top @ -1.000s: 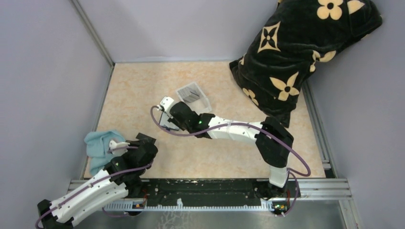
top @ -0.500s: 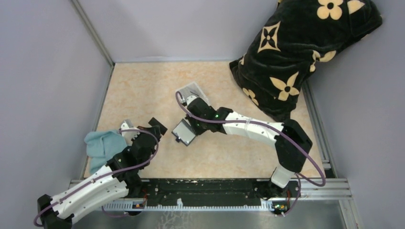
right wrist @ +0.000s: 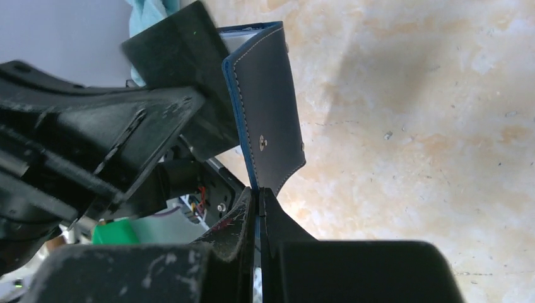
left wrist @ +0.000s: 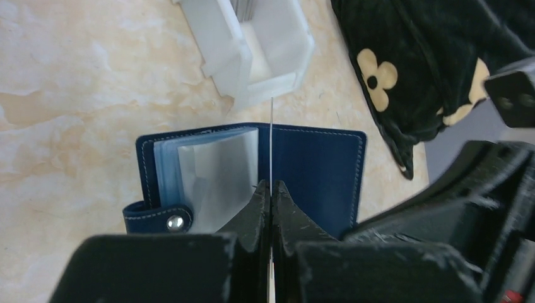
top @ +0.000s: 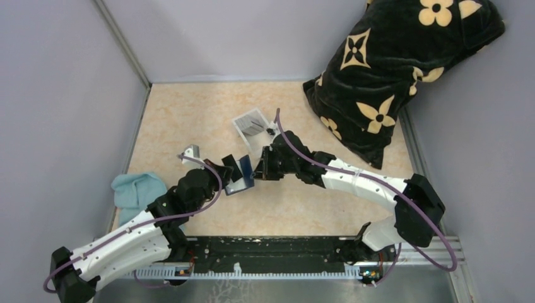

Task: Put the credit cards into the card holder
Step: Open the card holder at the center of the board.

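Observation:
The navy card holder (left wrist: pixel 315 170) is held open above the table, its clear sleeves (left wrist: pixel 214 170) on the left half. My left gripper (left wrist: pixel 271 184) is shut on one credit card (left wrist: pixel 271 139), seen edge-on as a thin line above the holder's fold. My right gripper (right wrist: pixel 257 192) is shut on the card holder's cover (right wrist: pixel 268 120) and holds that flap upright. From above, both grippers meet at the card holder (top: pixel 241 183), the left gripper (top: pixel 232 165) beside the right gripper (top: pixel 254 169). More credit cards (top: pixel 252 123) stand in the white tray (top: pixel 272 134).
A black pillow with tan flowers (top: pixel 391 63) leans in the far right corner. A teal cloth (top: pixel 135 192) lies at the table's left edge. The white tray (left wrist: pixel 221 38) sits just beyond the holder. Grey walls enclose the table on three sides.
My left arm has swung from beside the teal cloth to the table's middle, up to the holder. My right arm has drawn back rightward, raising the holder's cover from flat to upright.

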You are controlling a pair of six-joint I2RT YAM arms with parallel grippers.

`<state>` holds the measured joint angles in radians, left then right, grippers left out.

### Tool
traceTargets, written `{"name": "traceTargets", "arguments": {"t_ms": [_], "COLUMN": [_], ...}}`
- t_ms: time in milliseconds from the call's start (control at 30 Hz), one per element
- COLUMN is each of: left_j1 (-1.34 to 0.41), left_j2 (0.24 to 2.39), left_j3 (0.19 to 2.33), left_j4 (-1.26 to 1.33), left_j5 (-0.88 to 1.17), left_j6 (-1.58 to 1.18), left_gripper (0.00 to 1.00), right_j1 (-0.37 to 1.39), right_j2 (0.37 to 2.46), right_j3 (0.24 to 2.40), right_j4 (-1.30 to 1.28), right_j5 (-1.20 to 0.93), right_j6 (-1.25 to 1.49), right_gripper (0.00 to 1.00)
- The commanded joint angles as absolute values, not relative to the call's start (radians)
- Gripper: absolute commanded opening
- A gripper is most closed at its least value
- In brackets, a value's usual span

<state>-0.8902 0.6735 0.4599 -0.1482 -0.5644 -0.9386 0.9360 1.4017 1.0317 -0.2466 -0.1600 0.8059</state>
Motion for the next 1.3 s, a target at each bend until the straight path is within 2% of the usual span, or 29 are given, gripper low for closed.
{"name": "traceTargets", "arguments": {"t_ms": [0,400,1000,1267], "left_j1": [-0.891,-0.892,-0.868,-0.799], "left_j2": [0.672,0.666,0.865,0.931], "left_j3": [0.472,0.400,0.335,0.351], "left_j4": [-0.111,-0.090,0.044,0.079], "left_j5": [-0.456,-0.385,-0.296,-0.208], "left_j6": [-0.895,-0.846,-0.750,-0.657], "left_gripper": [0.00,0.00,0.00,0.00], "right_j1": [0.891,0.772,0.627,0.590], "right_j2": [1.384,1.416,1.477,1.498], "right_j3": [0.944,0.755,0.657,0.646], "right_j4": [-0.066,0.127,0.128,0.118], "right_j5": [-0.265,-0.403,-0.495,-0.519], "right_j6": [0.963,1.040,0.963,0.932], "right_gripper": [0.00,0.00,0.00,0.00]}}
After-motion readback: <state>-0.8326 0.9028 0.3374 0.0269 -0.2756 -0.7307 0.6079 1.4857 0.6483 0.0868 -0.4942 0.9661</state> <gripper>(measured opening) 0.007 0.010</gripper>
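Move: The open card holder hangs between the hands, its right cover already in the right fingers and a black card already in the left. Its middle lies about 6 cm right of the left hand, 2 cm back and 5 cm lower; from the right hand it is some 5 cm left, straight level in reach and 4 cm below. The white box sits about 12 cm ahead, 10 cm right and 15 cm below the left hand. Keep the right fingers shut on the card holder's right cover and carry it down about 10 cm and some 7 cm right towards the board, easing slightly forward and tilting the wrist about 20 degrees. With the black card still gripped, hold the left hand's height while it drifts back and right, then sink it about 9 cm to follow the holder, turning it some 15 degrees clockwise and rolling its left side up. ##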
